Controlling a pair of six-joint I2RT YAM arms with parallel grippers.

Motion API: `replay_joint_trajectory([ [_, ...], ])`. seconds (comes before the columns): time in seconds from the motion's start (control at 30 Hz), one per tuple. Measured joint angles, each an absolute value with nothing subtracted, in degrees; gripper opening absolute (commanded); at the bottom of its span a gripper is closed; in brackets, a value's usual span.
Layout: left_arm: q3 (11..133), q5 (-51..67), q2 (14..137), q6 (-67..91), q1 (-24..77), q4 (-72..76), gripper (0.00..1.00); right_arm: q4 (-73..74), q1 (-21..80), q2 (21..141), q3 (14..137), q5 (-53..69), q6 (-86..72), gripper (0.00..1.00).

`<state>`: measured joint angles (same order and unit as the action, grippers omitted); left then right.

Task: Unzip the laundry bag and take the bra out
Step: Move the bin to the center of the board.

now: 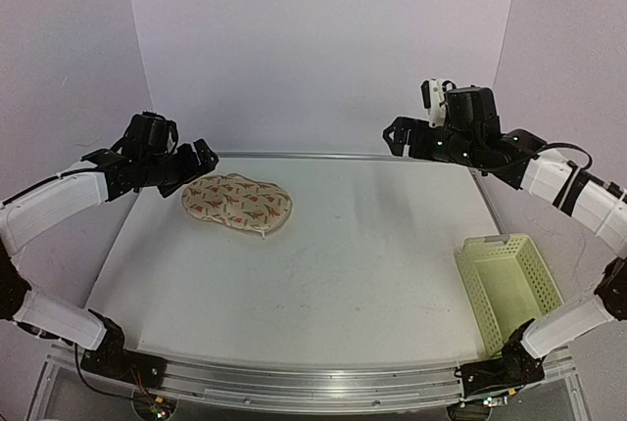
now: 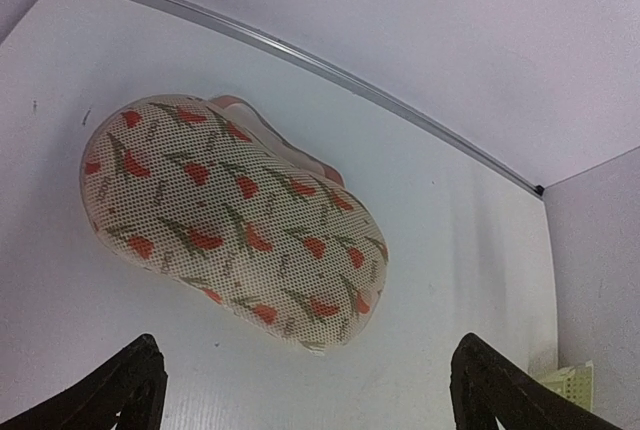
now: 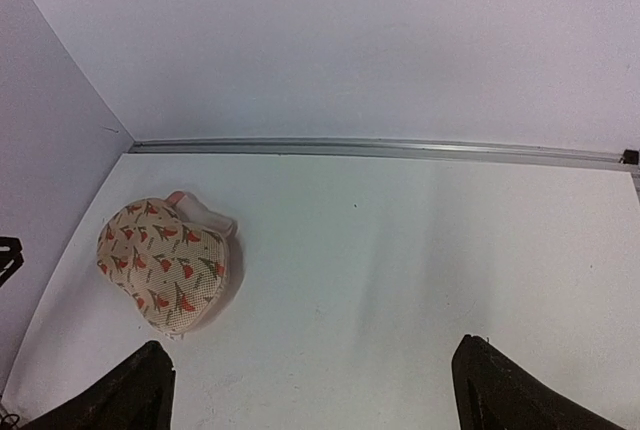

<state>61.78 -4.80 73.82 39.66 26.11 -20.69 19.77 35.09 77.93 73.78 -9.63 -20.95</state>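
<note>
The laundry bag (image 1: 237, 204) lies closed and dome up on the white table at the back left, cream mesh with red-and-green motifs. A small pale tab (image 2: 315, 347) sticks out at its near end. Along the far rim of the laundry bag (image 2: 230, 220) runs a pale pink strip (image 2: 300, 155); whether it belongs to the bra I cannot tell, and no bra shows otherwise. My left gripper (image 1: 201, 168) hovers open just left of and above the bag, empty. My right gripper (image 1: 397, 140) hangs open at the back right, far from the laundry bag (image 3: 165, 265).
A pale green plastic basket (image 1: 509, 279) with round holes stands at the table's right front edge. A metal rail (image 3: 380, 148) runs along the back edge under the pale wall. Side walls close in on both sides.
</note>
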Motion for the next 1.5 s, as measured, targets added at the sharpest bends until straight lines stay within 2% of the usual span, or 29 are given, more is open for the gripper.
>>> replay_joint_trajectory([
  [0.23, 62.08, -2.72, 75.55, 34.46, 21.56, -21.37, 1.00, 25.26, 35.16, 80.09, 73.76, -12.10, -26.41, 0.98],
  [0.43, 63.75, -2.02, 75.81, 31.14, 21.43, -22.57, 1.00, 31.75, 35.16, 79.46, 68.31, -17.26, -31.57, 0.98],
  [0.77, 63.75, -1.02, 75.83, 28.58, 21.43, -24.12, 1.00, 44.77, 35.16, 70.24, 56.10, -24.67, -36.69, 0.95],
  [1.2, 63.75, 0.43, 76.16, 26.68, 21.43, -24.21, 1.00, 57.76, 34.24, 64.18, 48.34, -22.98, -43.70, 0.79],
  [1.43, 63.66, 1.43, 76.14, 26.48, 21.43, -24.21, 1.00, 59.40, 28.29, 64.71, 44.62, -20.08, -45.91, 0.72],
  [1.5, 63.59, 1.52, 76.14, 26.41, 21.43, -24.23, 1.00, 59.59, 26.44, 64.84, 43.79, -19.57, -46.06, 0.67],
])
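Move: The bin lies well back and to the right of the right hand: its middle about 21 cm back, 28 cm right and 27 cm below. The bin's left rim is nearer, some 19 cm back, 19 cm right and 23 cm below. The laundry bag is off to the other side, about 8 cm ahead, 43 cm left and 29 cm down. From the left hand the bin is some 76 cm right, 21 cm back and 19 cm lower. Down, right and back in one sweep of roughly 35 cm, the right hand leaves the open board for the bin's left rim, tipping well over to point down and turning some 35 degrees clockwise. Its fingers narrow from wide open to about three quarters and end either side of that rim, touch not clearly visible. The empty left hand eases a couple of centimetres left and stops. ##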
